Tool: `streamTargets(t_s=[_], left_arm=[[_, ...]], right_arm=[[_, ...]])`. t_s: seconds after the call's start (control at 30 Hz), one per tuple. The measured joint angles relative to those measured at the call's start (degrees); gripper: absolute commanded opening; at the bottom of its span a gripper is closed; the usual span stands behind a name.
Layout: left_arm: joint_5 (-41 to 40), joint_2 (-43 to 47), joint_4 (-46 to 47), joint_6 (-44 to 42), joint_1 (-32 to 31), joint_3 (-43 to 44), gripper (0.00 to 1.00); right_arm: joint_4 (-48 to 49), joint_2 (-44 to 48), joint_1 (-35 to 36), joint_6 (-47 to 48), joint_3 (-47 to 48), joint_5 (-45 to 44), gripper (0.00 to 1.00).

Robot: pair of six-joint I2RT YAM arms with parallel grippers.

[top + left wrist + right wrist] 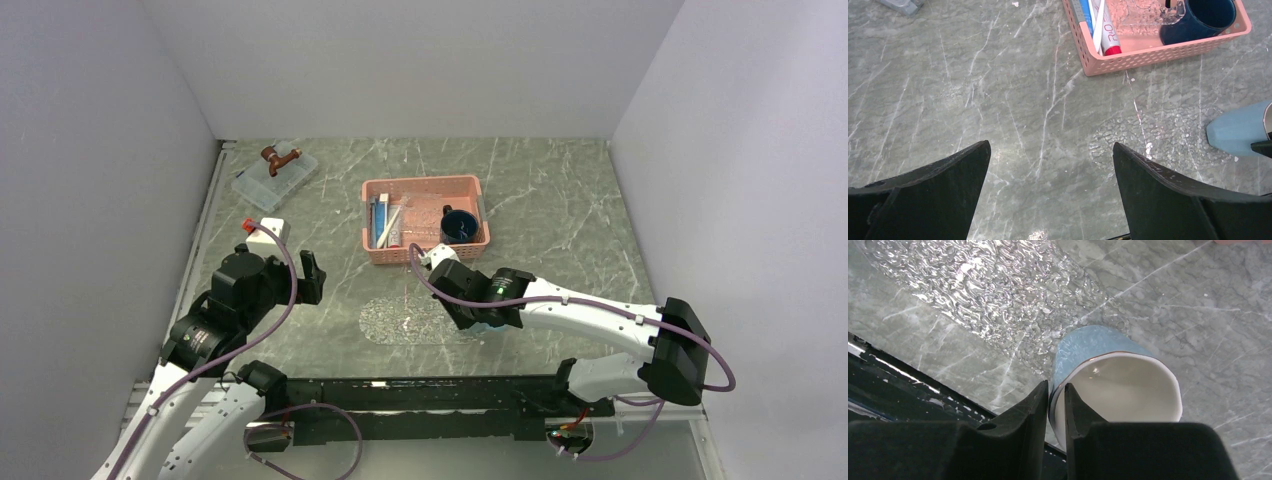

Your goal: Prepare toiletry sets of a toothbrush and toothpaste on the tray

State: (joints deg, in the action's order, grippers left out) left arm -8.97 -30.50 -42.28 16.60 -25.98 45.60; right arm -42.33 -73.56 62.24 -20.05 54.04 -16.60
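The clear bumpy tray point(410, 322) lies on the table in front of the arms and also shows in the wrist views point(1168, 135) point(973, 285); nothing lies on its visible part. A light blue cup point(1088, 347) stands at its right end point(1238, 132). My right gripper point(1056, 389) is shut on the cup's wall, one finger inside the rim and one outside. The toothpaste point(1109, 37), red cap toward me, and a whitish toothbrush point(1098, 20) lie in the pink basket point(1158, 55). My left gripper point(1052, 147) hangs open and empty left of the tray.
The pink basket point(430, 255) stands behind the tray and also holds a dark blue mug point(460, 225) and a small clear box point(1143, 12). A clear lidded box point(275, 178) with a brown object on top sits back left. A white block point(265, 232) is part of my left arm.
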Motion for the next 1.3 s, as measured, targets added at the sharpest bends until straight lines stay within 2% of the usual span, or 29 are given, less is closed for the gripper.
streamTargets(t_s=[0.3,0.57,0.73,0.9,1.13,1.3], left_arm=[[0.00,0.00,0.00,0.00,0.00,0.00,1.00],[0.00,0.00,0.00,0.00,0.00,0.00,0.99],[0.00,0.00,0.00,0.00,0.00,0.00,0.99],[-0.20,0.04,0.00,0.04,0.00,0.00,0.99],[-0.46,-0.07,-0.02,0.07,0.00,0.00,0.99],[-1.22,-0.17,-0.22,0.07,0.00,0.00,0.99]], right_arm=[[-1.25,0.07,0.55,-0.74,0.74,-1.77,0.41],[-2.34,2.12,0.81,-0.76,4.11,-2.69,0.51],[-3.58,2.36,0.81,-0.09,9.29,-5.33,0.55],[-4.20,-1.29,-0.26,1.07,16.98,-8.68,0.57],[-2.97,-9.68,-7.50,2.27,25.18,-7.32,0.56],[-2.58,-17.59,-12.17,-0.35,31.34,-6.29,0.57]])
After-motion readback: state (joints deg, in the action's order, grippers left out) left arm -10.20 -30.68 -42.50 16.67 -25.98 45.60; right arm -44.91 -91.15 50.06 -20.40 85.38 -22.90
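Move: Just beyond the basket's front rim, the navy mug stands about 18 cm ahead of the right hand, nearly in line with it and some 4 cm lower. The light blue mug's middle is 4 cm right and 2 cm ahead, its left rim between the fingers; the tray's middle lies 7 cm left, level fore and aft, and the toothpaste about 18 cm ahead and 13 cm left. From the left hand, the navy mug is roughly 14 cm ahead and 32 cm right, well below. Letting go of the light blue mug's rim, the right fingers spread to about half open while the hand stays put; it then rises some 10 cm clear of the mug and swings forward about 13 cm, drifting 4 cm left, over the basket's front side towards the navy mug. The fingers tip up about 10 degrees and the hand turns some 15 degrees clockwise. ##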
